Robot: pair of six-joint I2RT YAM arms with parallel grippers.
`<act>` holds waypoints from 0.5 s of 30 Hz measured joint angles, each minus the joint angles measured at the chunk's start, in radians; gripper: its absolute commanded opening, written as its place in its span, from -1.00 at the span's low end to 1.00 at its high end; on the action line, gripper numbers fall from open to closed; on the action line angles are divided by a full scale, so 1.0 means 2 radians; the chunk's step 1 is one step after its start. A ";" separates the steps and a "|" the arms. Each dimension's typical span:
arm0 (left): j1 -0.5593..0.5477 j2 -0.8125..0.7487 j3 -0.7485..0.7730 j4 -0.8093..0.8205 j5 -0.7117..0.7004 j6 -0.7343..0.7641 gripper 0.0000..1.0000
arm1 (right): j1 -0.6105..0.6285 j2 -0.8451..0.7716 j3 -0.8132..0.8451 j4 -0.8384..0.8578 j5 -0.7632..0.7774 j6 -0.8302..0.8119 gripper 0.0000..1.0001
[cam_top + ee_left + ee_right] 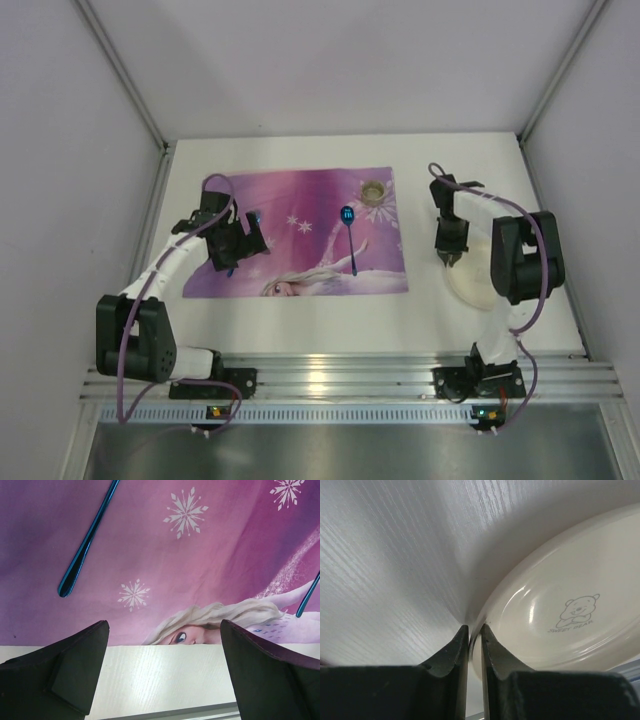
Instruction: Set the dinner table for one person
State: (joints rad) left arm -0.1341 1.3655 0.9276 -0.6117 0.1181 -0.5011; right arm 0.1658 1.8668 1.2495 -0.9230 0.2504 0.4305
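On the white dinner table [300, 320] lies a purple snowflake placemat [300, 230]. A blue spoon [349, 235] rests on its right half, and a second blue utensil [85, 545] lies near its left end. My left gripper [243, 243] hovers over the mat's near left part, jaws wide open and empty [165, 625]. A cream plate [560, 620] with a bear print sits on the table right of the mat [478, 285]. My right gripper [449, 258] has its two fingers pinched on the plate's left rim [474, 627].
A small round gold-rimmed cup [372, 190] stands at the mat's far right corner. Grey walls enclose the table on three sides. A metal rail [340, 375] with both arm bases runs along the near edge.
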 measured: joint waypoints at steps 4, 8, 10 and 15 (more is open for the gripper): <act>0.000 0.000 0.001 0.000 0.000 0.002 0.96 | 0.005 0.000 0.005 -0.006 0.004 0.001 -1.00; 0.000 0.000 0.006 -0.001 0.000 0.006 0.96 | 0.030 0.003 0.076 -0.057 0.035 0.004 -1.00; 0.000 0.000 0.010 -0.001 0.000 0.010 0.96 | 0.063 0.014 0.156 -0.081 0.051 0.004 -1.00; 0.002 -0.001 0.025 -0.012 -0.009 0.017 0.96 | 0.186 0.104 0.457 -0.126 0.074 0.008 -1.00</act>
State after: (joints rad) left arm -0.1291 1.3636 0.9779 -0.6361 0.0998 -0.4675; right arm 0.5381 2.0750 2.1628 -1.1755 0.3985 0.4465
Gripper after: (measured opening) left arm 0.982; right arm 0.080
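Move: The plate is already pinched by its left rim in the right hand, its middle roughly 7 cm right and 3 cm back. From that hand the middle of the purple placemat lies some 33 cm left and 6 cm ahead; the cup about 17 cm left and 15 cm ahead; the spoon around 22 cm left, 4 cm ahead. For the left hand, the mat's middle is about 9 cm right, 3 cm ahead, 9 cm below. The plate, still gripped by its left rim, is swept up and left by the right hand, each about 17 cm, and some 12 cm forward, towards the mat's far right corner by the cup. The hand starts almost straight up, then speeds up leftward, its fingers tipping forward-up and turning counter-clockwise, some 30 degrees in all. ##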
